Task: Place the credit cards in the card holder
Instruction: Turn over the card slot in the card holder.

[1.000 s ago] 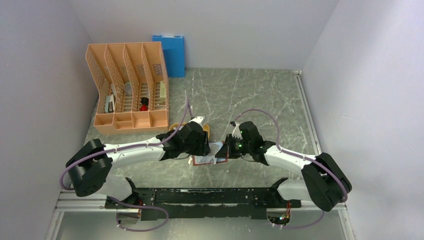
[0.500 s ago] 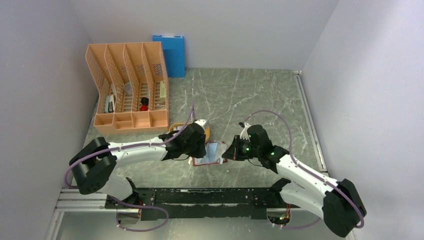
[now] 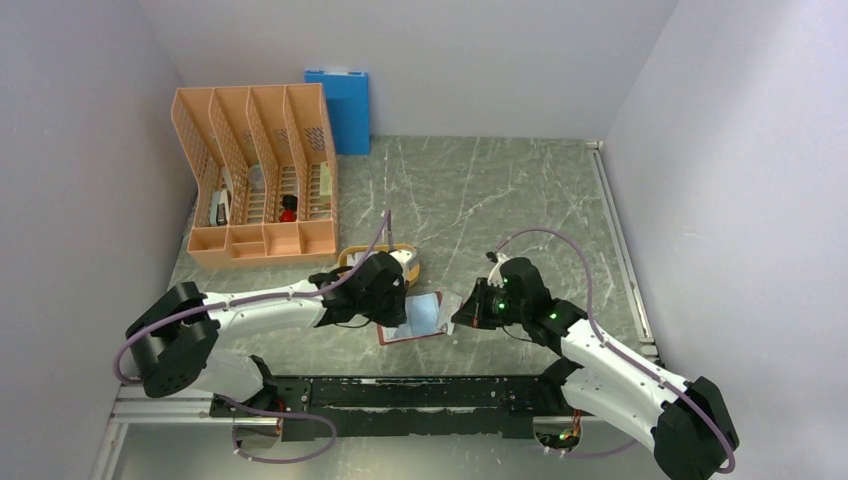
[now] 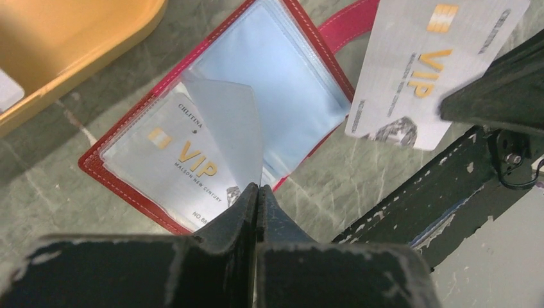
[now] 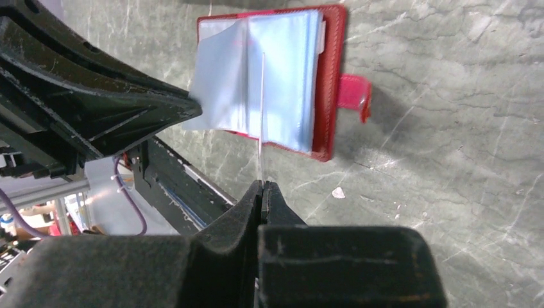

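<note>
The card holder (image 4: pixel 301 96) lies open on the marble, red rim around pale blue pockets, its red tab (image 5: pixel 353 92) pointing away from my left arm. One credit card (image 4: pixel 183 163) marked VIP sits inside a clear pocket. My left gripper (image 4: pixel 256 188) is shut on the edge of a clear pocket leaf (image 4: pixel 234 125) and holds it lifted. My right gripper (image 5: pixel 262 185) is shut on a second credit card (image 4: pixel 426 61), seen edge-on in the right wrist view, just beside the holder. From above, the holder (image 3: pixel 425 318) lies between the left gripper (image 3: pixel 400 305) and the right gripper (image 3: pixel 462 312).
An orange oval tray (image 4: pixel 70 38) sits just beyond the holder, partly under my left arm. An orange file organiser (image 3: pixel 255 175) and a blue folder (image 3: pixel 338 108) stand at the back left. The black base rail (image 3: pixel 400 390) runs close along the near edge.
My left gripper has shut on the pocket leaf. My right gripper has drawn back to the right and nearer with its card, uncovering the open holder.
</note>
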Controlling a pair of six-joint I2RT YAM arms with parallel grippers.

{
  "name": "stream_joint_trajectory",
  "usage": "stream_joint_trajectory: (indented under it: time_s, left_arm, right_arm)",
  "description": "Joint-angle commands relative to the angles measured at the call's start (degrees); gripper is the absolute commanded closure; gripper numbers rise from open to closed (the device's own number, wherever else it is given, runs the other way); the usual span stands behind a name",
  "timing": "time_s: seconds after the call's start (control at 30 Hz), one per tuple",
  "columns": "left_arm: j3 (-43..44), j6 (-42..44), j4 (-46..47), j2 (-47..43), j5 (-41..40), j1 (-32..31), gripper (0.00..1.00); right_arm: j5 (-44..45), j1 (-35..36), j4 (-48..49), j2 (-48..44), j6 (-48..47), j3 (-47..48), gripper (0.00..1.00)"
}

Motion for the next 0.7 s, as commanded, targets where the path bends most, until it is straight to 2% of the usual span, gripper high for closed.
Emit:
stream_joint_trajectory:
  time_s: [0.0,0.2,0.37,0.5,0.57,0.67]
  left_arm:
    - [-1.11,-0.48,-5.85,-2.18,-2.75,-0.38,0.95]
    - [-2.91,-7.23,-12.61,-4.62,-13.59,-0.42,0.95]
    - [-5.48,-10.89,-14.61,-7.48,-18.8,-0.29,0.93]
    - [-4.73,-13.24,-17.14,-7.88,-22.38,-0.23,0.79]
    - [-4.7,-13.79,-17.2,-9.71,-23.32,-0.21,0.69]
    - [-5.38,-13.71,-15.71,-13.32,-23.5,-0.2,0.6]
  right_arm:
    - [3.67,0.24,-0.68,0.79,-0.11,2.19,1.0]
    - [7.19,0.22,3.97,6.93,1.01,5.73,1.0]
    - [4.9,0.24,7.29,11.64,-0.6,7.95,1.0]
    - [-2.52,0.85,10.51,14.93,-1.88,9.25,1.0]
    - [-5.73,2.11,10.78,16.55,-3.1,10.36,1.0]
    - [-9.77,4.98,13.12,19.17,-1.94,10.68,1.0]
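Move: I have the loose clear slot of the card holder pinched in my left hand, over the lower edge near the fold. The left half it must be laid on is centred about 2 cm ahead, 2 cm left and 3 cm below; the card tray lies some 12 cm ahead and 5 cm left, also about 3 cm below. My right hand already holds the next card; from there that left half lies about 12 cm left, roughly level front-to-back and 6 cm lower. My left hand sweeps the pinched slot left across the holder by about 9 cm, sinking about 2 cm on the way and turning some 20 degrees counter-clockwise, its left side tipping up. Near the end my fingers open about a third and let the slot go over the holder's left edge. My right hand keeps its card shut in the fingers, carrying it about 4 cm forward and then 4 cm left. ##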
